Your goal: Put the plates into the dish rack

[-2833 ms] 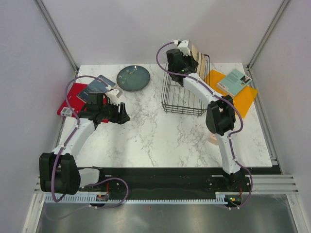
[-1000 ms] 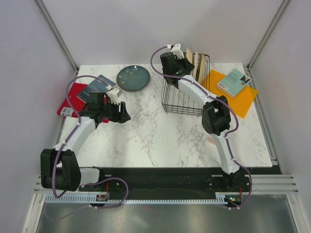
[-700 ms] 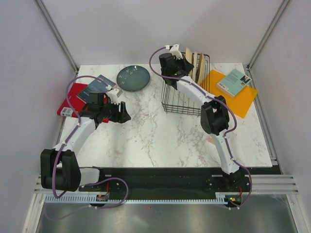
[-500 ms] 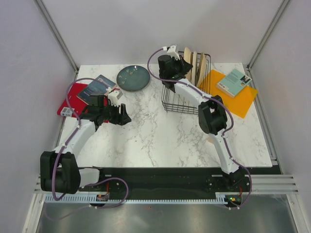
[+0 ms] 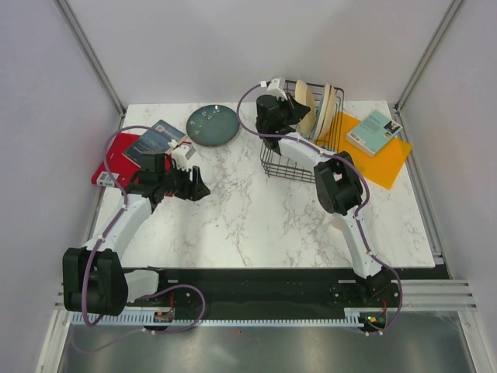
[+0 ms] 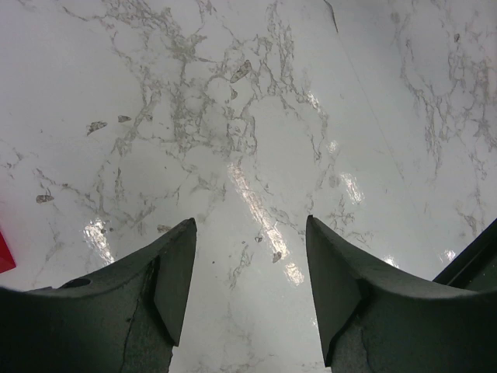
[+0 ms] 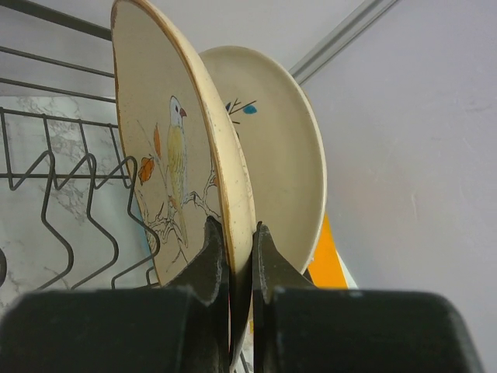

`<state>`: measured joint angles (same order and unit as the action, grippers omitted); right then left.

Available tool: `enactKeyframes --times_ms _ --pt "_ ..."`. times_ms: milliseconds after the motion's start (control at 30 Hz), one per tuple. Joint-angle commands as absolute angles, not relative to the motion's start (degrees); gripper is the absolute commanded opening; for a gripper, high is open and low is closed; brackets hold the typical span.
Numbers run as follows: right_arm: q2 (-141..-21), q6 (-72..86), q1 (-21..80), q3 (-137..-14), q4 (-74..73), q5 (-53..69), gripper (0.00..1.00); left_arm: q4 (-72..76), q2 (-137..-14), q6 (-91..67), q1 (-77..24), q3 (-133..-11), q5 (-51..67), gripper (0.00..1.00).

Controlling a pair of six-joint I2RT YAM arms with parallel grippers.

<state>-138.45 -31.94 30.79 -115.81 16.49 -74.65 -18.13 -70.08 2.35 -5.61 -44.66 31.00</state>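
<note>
My right gripper (image 7: 239,225) is shut on the rim of a cream plate with a bird-and-branch design (image 7: 167,155), held on edge inside the black wire dish rack (image 7: 46,179). A second cream plate (image 7: 283,155) stands just behind it. From above, the right gripper (image 5: 290,106) reaches over the rack's (image 5: 291,167) left side, beside the held plate (image 5: 305,99) and the other cream plate (image 5: 329,101). The dark teal plate (image 5: 213,125) lies flat at the back. My left gripper (image 5: 199,189) hovers open over bare marble (image 6: 248,155), with nothing between its fingers.
A red board carrying a blue book (image 5: 155,138) lies at the left edge behind the left arm. An orange board (image 5: 380,159) carrying a teal book (image 5: 374,129) lies right of the rack.
My right gripper has carried the bird plate to the left within the rack, and the plates now stand more spread apart. The left arm has barely moved.
</note>
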Motion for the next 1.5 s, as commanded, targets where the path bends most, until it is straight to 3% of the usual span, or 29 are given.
enactKeyframes --times_ms 0,567,600,733,1100,1267,1300,1433,1467 --pt "-135.71 -34.29 28.30 -116.01 17.14 -80.86 0.00 -16.00 -70.49 0.53 -5.71 -45.35 33.57 0.65" --pt "-138.34 -17.24 26.98 -122.96 0.70 -74.53 0.00 -14.77 -69.08 0.53 -5.71 -42.89 33.75 0.65" --pt "-138.17 -16.88 27.07 -123.05 0.27 -74.53 0.03 -14.77 -68.82 0.53 -5.71 -42.80 33.84 0.65" --pt "-138.08 -16.96 26.98 -123.75 0.44 -74.62 0.35 -14.50 -68.91 0.53 -5.71 -42.80 34.45 0.65" --pt "-133.86 -26.44 28.12 -122.88 9.49 -75.32 0.39 -13.54 -69.96 -1.05 -5.71 -43.42 36.21 0.65" --pt "-125.35 -24.36 31.11 -118.75 6.53 -72.61 0.41 -12.75 -70.31 -2.72 -5.71 -45.61 36.82 0.66" --pt "-123.59 -22.26 31.55 -116.57 4.15 -71.55 0.44 -11.87 -70.92 -3.16 -5.80 -46.49 37.26 0.66" --pt "-114.11 -4.69 32.35 -114.26 -17.71 -59.10 0.73 -12.04 -79.16 -7.98 -5.89 -56.74 38.85 0.67" --pt "-112.86 -0.83 32.43 -113.82 -24.45 -55.58 0.73 -12.48 -80.84 -8.26 -5.89 -58.95 38.06 0.67"
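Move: About 6 cm ahead, 3 cm right and 8 cm below the right hand is the seat in the dish rack for the patterned plate it already pinches upright by its near rim. The two plates standing there lie some 5 cm ahead, 9 cm right; the teal book about 27 cm right, 3 cm ahead; the dark plate about 28 cm left, 4 cm ahead. From the left hand the slot is roughly 29 cm ahead and 33 cm right, about level. Lowering the held plate about 2 cm into the dish rack while easing it right and slightly forward, the right hand opens its fingers and lets go of the rim, edges a little farther right, then climbs clear by some 10 cm, backing up and leftward with the fingers widening. At the very end the empty, open left hand starts forward and up a couple of centimetres. ##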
